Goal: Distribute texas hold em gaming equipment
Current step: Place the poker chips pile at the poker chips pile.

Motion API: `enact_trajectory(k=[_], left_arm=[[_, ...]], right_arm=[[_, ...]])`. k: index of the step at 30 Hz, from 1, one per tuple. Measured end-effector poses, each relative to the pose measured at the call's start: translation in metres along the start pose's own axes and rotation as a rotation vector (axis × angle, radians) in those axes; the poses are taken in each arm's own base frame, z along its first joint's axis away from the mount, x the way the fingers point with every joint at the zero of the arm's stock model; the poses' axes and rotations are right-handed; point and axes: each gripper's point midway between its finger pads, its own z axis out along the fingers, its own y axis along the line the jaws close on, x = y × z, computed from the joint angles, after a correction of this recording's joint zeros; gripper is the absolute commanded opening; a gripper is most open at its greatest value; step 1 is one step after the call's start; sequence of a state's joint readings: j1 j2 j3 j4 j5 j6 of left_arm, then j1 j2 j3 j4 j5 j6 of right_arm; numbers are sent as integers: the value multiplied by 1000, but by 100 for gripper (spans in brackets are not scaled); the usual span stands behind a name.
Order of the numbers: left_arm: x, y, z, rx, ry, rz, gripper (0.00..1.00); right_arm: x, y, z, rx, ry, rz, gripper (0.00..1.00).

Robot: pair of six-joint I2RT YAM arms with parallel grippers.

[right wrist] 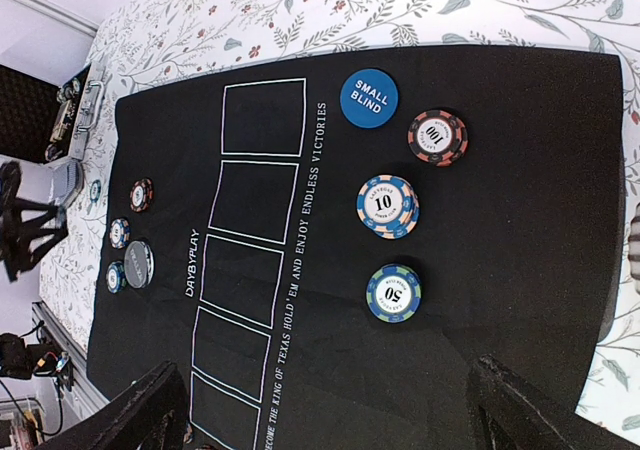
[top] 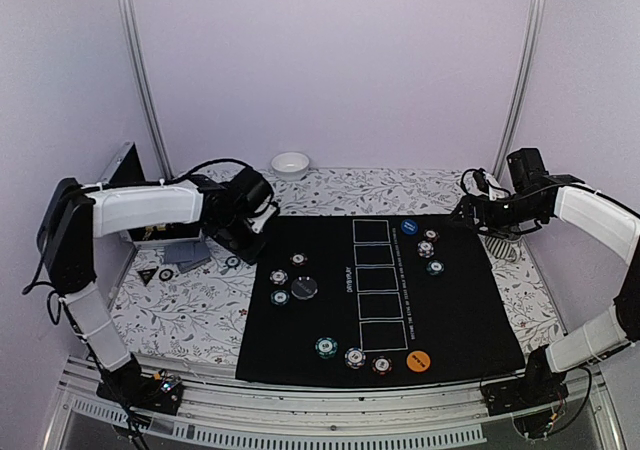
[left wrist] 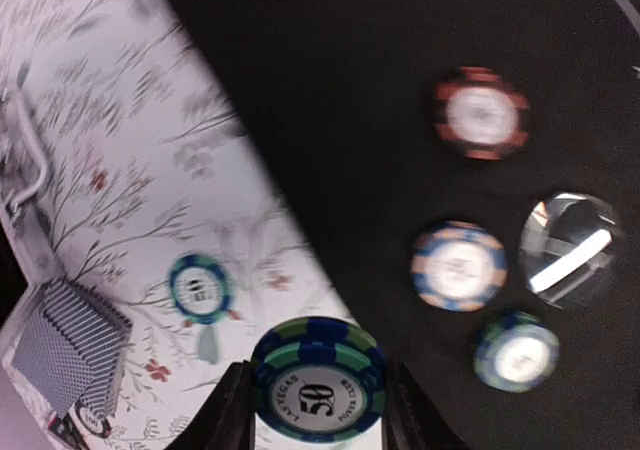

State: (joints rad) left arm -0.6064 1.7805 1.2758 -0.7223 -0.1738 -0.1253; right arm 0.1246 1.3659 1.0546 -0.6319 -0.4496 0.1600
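Observation:
My left gripper [left wrist: 318, 410] is shut on a green-and-blue 50 chip [left wrist: 318, 380], held over the flowered cloth at the mat's left edge [top: 245, 232]. Below it another 50 chip [left wrist: 199, 288] lies on the cloth beside the card deck [left wrist: 70, 355]. On the mat nearby are a red chip [left wrist: 481, 112], a 10 chip [left wrist: 458, 266], a green chip [left wrist: 516, 350] and a clear disc [left wrist: 570, 250]. My right gripper [right wrist: 330, 410] is open above the mat's right side, over the blue Small Blind disc [right wrist: 369, 98], a 100 chip [right wrist: 437, 136], a 10 chip [right wrist: 388, 206] and a 50 chip [right wrist: 393, 292].
The black mat [top: 460, 310] carries five white rectangles. Three chips [top: 354, 357] and an orange disc [top: 419, 360] lie along its near edge. A white bowl [top: 290, 165] stands at the back. An open case [top: 125, 170] sits far left, with small dark pieces [top: 147, 276] on the cloth.

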Motion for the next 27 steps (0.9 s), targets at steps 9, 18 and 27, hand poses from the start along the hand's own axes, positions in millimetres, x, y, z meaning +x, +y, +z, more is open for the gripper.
enact_trajectory(k=[9,18,27], left_arm=[[46,-222,-121,379,-232,648,0],[81,-252,-72,432,-72,762,0],[79,-261,-60,432,-86,787,3]], right_arm=[[-1,0,-1,1,-4,-2,99],[-1,0,-1,1,-4,-2,99],[-1,1,-2,0,-7,-3,99]])
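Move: The left hand already holds the green-and-blue 50 chips; the poker chips pile they go to lies about 20 cm back, 20 cm right and 7 cm below. Just beyond it stands the blue-white 10 pile, some 22 cm back and 26 cm right of the hand. Nearer, at much the same depth, are a small 50 stack (3 back, 8 right) and the dealer button (1 back, 13 right). From the idle right hand, the target pile is roughly 20 cm back, 32 cm left and 16 cm below. The left hand keeps its grip on the 50 chips and sweeps fast, back and to the right across the mat, about 28 cm in all, arching up some 6 cm on the way while the wrist turns about 50 degrees clockwise. Once near the green pile by the mat's near edge it sinks some 7 cm almost straight down to about its starting height, then hovers there with fingers unchanged, creeping a centimetre farther right. ##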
